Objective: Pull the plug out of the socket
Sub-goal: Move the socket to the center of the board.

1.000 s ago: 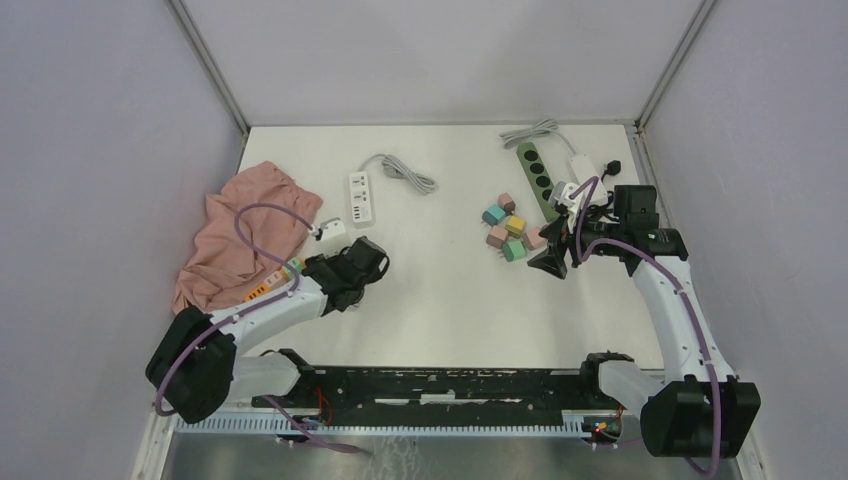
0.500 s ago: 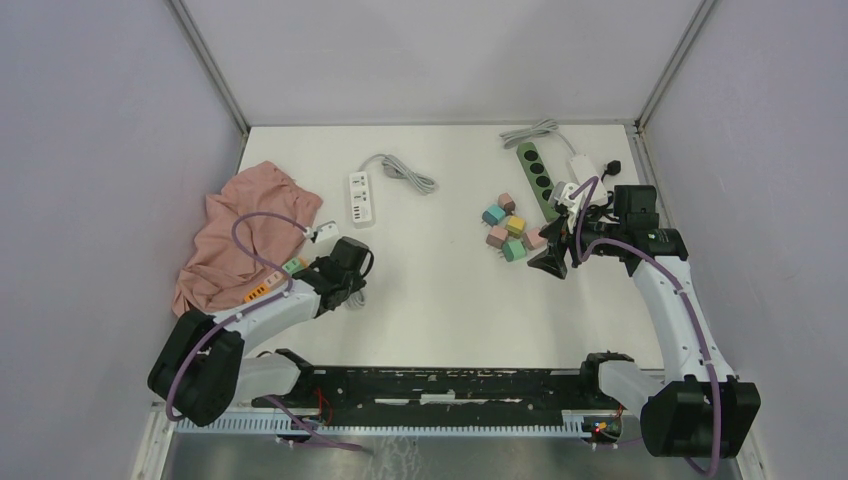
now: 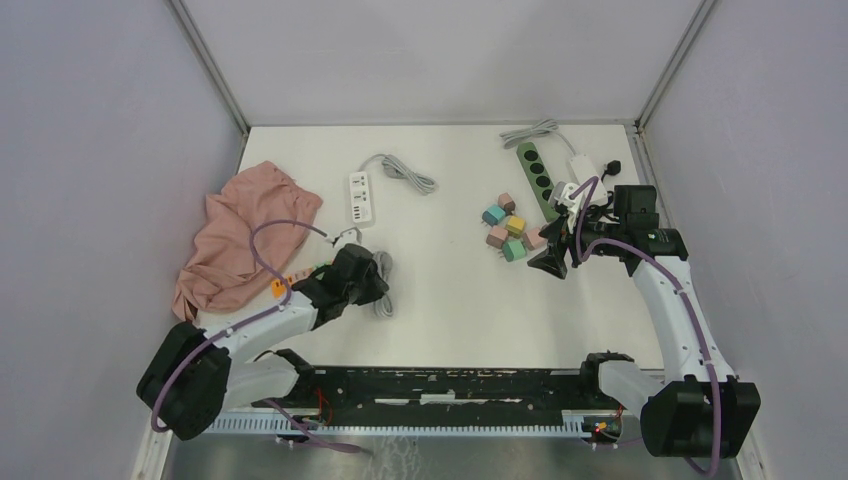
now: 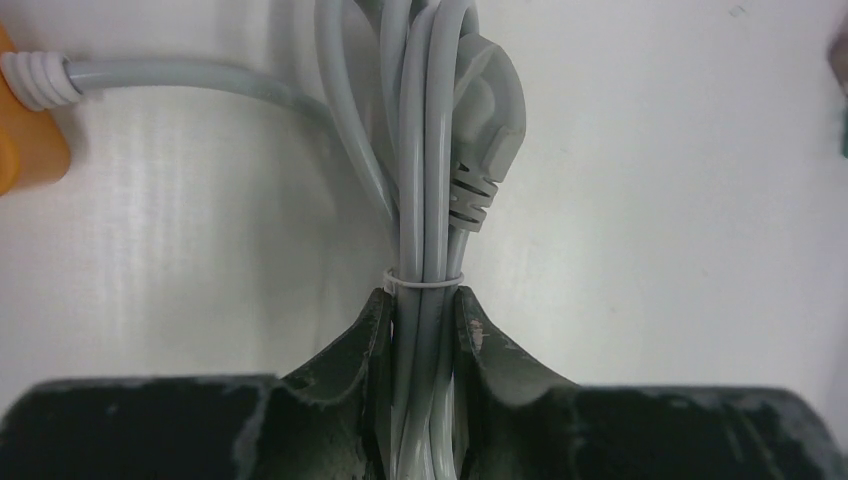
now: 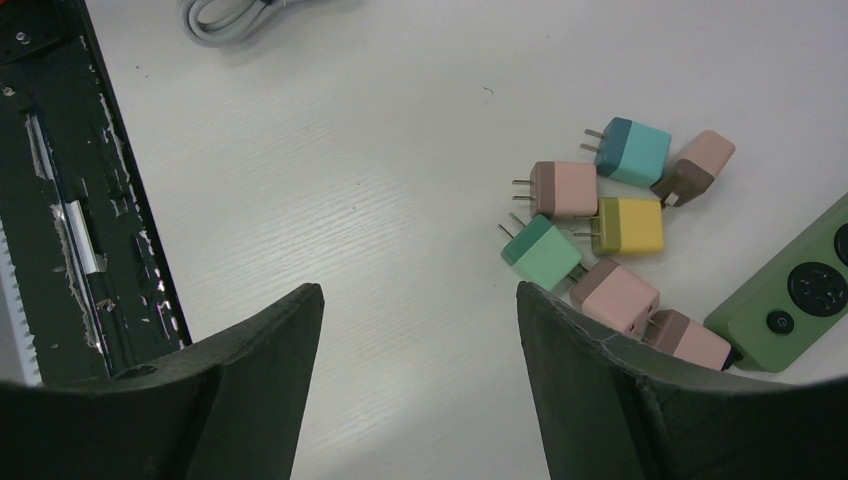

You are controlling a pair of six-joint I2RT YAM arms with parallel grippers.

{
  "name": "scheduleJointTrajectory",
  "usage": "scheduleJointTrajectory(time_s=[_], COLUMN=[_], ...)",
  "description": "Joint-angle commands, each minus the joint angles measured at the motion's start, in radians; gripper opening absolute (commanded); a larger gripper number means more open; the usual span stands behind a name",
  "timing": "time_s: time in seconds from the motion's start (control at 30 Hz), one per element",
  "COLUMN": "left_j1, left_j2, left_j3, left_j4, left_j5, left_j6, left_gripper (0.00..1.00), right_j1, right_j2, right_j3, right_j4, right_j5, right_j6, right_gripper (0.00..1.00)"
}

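Note:
My left gripper (image 4: 424,295) is shut on a bundle of grey cord (image 4: 425,200) held by a thin white tie. The cord's moulded grey plug (image 4: 486,110) lies on the table just past the fingertips, in no socket. From above, that bundle (image 3: 384,287) lies beside the left gripper (image 3: 372,280) at the near left. A white socket strip (image 3: 360,199) lies further back. My right gripper (image 5: 420,295) hangs open over bare table, with nothing between its fingers. A green socket strip (image 3: 536,177) lies at the back right.
Several coloured plug cubes (image 5: 600,215) are clustered by the green strip's end (image 5: 790,300), left of my right gripper. A pink cloth (image 3: 240,240) lies at the left. An orange piece with a ribbed cord collar (image 4: 25,120) shows at the left wrist view's edge.
The left gripper went from open to shut on the cord bundle, and its arm shifted nearer and right, so the bundle now shows beside it. The right arm has not moved.

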Motion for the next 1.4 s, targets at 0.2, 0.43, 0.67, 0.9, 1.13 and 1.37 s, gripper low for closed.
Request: scheduleJointTrajectory(time_s=[0.2,0.43,0.67,0.9,1.13,1.37], left_j1=[-0.26,-0.364,-0.424,-0.462,-0.479,-0.495], left_j2=[0.168,0.423,0.577,0.69,0.756,0.776], left_j3=[0.085,0.246,0.339,0.407,0.451,0.462], left_j4=[0.435,0.569,0.67,0.757,0.824,0.881], left_j5=[0.159,0.206,0.255,0.311,0.358,0.394], left_j6=[-0.157,-0.159,-0.169,-0.182,-0.186,-0.174], left_gripper=[0.04,0.05,0.06,0.08,0.31,0.57], right_j1=[-0.003,-0.003,-0.003,-0.002,-0.005,-0.01], right_j2=[-0.008,-0.012,-0.013,-0.016,-0.021,-0.024], right_j3=[0.008,0.008,0.011,0.011,0.006,0.004], right_j4=[0.014,0.015,0.017,0.035,0.087,0.116], right_j5=[-0.035,-0.019,-0.01,0.023,0.095,0.147], right_j6=[-0.012,-0.01,-0.007,0.014,0.076,0.113], right_gripper=[0.77,0.77,0.78,0.78,0.79,0.79])
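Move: The left hand already grips the grey cord bundle of the orange socket. It is taking it to bare board about 31 cm to its right and 5 cm back, some 2 cm below. The orange socket trails about 19 cm to its left and 3 cm ahead. The green plug stands some 29 cm right and 8 cm ahead, the white socket 20 cm ahead and 5 cm left. From the right hand, that bare spot is some 5 cm left, 5 cm back and 18 cm down. To its right, low over the board, the left hand sweeps about 31 cm, drifting some 5 cm back. It keeps its pinch on the cord bundle and tows the orange socket towards the middle, turning clockwise some 40 degrees and rolling its left side down. Slowing near the spot in front of the loose plugs, it opens its fingers, lets go of the bundle and starts to rise; the right hand edges barely 2 cm forward and right. ##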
